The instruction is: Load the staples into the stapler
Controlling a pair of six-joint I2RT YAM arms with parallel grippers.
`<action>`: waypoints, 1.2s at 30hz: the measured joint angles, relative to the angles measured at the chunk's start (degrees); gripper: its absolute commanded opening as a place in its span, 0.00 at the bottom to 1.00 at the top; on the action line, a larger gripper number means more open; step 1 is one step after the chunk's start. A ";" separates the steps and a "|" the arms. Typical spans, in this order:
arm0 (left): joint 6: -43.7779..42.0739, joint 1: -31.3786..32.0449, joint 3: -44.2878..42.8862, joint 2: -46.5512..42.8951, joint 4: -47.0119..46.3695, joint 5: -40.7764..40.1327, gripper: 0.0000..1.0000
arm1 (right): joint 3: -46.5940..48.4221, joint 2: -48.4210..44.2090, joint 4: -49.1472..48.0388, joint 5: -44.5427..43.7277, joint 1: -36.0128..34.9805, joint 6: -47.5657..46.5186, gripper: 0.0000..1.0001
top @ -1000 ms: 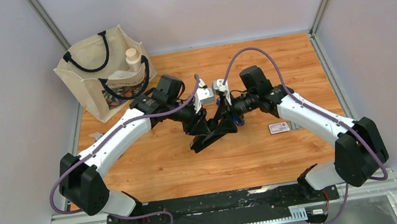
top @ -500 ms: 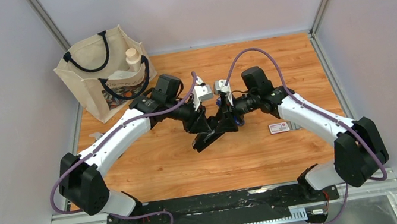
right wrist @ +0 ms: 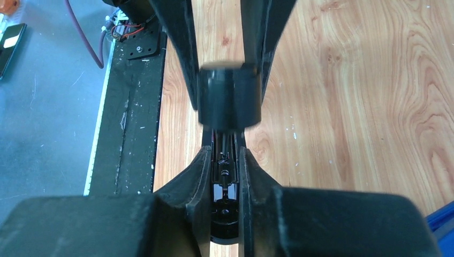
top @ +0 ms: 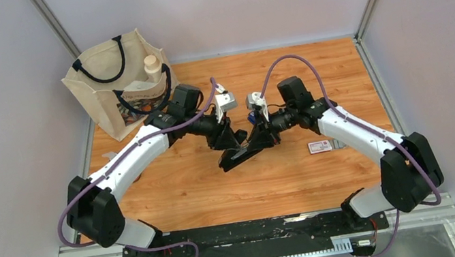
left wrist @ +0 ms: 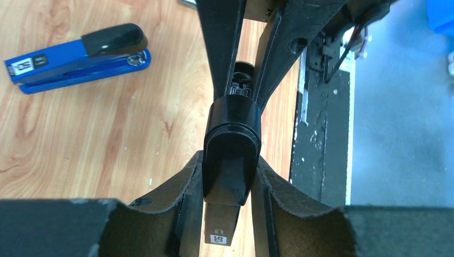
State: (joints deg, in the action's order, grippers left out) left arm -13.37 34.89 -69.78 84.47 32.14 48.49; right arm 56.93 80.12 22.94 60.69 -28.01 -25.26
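Note:
A black stapler (top: 240, 157) is in the air above the table's middle, held between both grippers. My left gripper (top: 235, 142) is shut on its black top cover (left wrist: 232, 155), which is swung up off the body. My right gripper (top: 260, 137) is shut on the stapler's lower body, whose open magazine channel (right wrist: 225, 184) shows between its fingers (right wrist: 199, 176). In the right wrist view the raised cover (right wrist: 229, 96) sits ahead, between the left gripper's fingers. The small white staples box with red print (top: 319, 147) lies flat to the right, with a grey strip (top: 337, 144) beside it, under the right forearm.
A blue stapler (left wrist: 75, 56) lies on the wood near the black one. A cream tote bag (top: 121, 83) holding a bottle stands at the back left corner. Grey walls close in the table on three sides. The black arm-mount rail (top: 255, 231) runs along the near edge.
My left wrist has drawn back and to the left, swinging the stapler's cover further open. The right gripper and the stapler's body have shifted only slightly.

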 measured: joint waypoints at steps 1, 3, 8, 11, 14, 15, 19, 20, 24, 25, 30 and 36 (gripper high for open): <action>0.76 -0.81 0.52 -0.24 -0.96 0.76 0.00 | 0.00 0.20 -0.02 0.20 0.39 0.04 0.00; 2.62 -2.69 1.57 -1.09 -3.34 2.29 0.00 | 0.00 0.48 -0.37 0.83 1.36 0.33 0.00; 9.35 -8.44 4.83 -4.61 -11.56 5.81 0.00 | 0.00 0.52 -2.86 2.58 3.39 2.05 0.00; 14.27 -11.54 8.04 -6.78 -17.44 7.15 0.00 | 0.00 0.52 -4.44 2.69 3.80 3.78 0.00; 20.44 -14.82 11.91 -8.59 -24.76 8.37 0.00 | 0.00 0.59 -5.66 2.23 4.02 6.32 0.00; 22.21 -15.72 12.94 -8.98 -26.91 8.50 0.00 | 0.00 0.61 -6.10 2.01 4.17 7.19 0.00; 29.62 -19.52 17.09 -10.62 -36.09 8.46 0.00 | 0.00 0.66 -8.31 1.36 5.16 10.84 0.00; 31.45 -20.44 18.03 -10.88 -38.40 8.41 0.00 | 0.00 0.66 -8.96 1.27 5.46 11.72 0.00; 39.71 -24.11 22.03 -12.00 -48.50 7.80 0.00 | -0.11 0.66 -12.13 0.96 6.43 14.69 0.00; 41.48 -24.85 22.91 -12.24 -50.66 7.65 0.00 | -0.33 0.63 -13.11 0.92 6.62 15.32 0.00; 50.01 -28.87 26.34 -12.76 -60.54 5.68 0.00 | -1.66 0.48 -16.46 0.37 7.34 18.12 0.00; 58.05 -31.69 30.36 -13.00 -70.18 3.08 0.00 | -2.69 -0.26 -20.31 -0.20 7.96 21.03 0.00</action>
State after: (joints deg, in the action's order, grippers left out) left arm 44.69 3.20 -39.42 71.46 -38.04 51.57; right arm 54.24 79.85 2.63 60.49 -20.05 -4.23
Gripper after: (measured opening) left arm 0.398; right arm 0.190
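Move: Both hands already hold the black stapler off the table, cover partly raised: its middle is about 3 cm back of and 3 cm below the left hand, level sideways, and 3 cm back, 5 cm left and 2 cm below the right. From the right hand, the blue stapler lies some 10 cm ahead, 4 cm right; the staple box 1 cm ahead, 20 cm right, both roughly 17 cm below. Left hand swings the pinched cover left, forward and up about 18 cm; right, keeping the base, eases forward. ##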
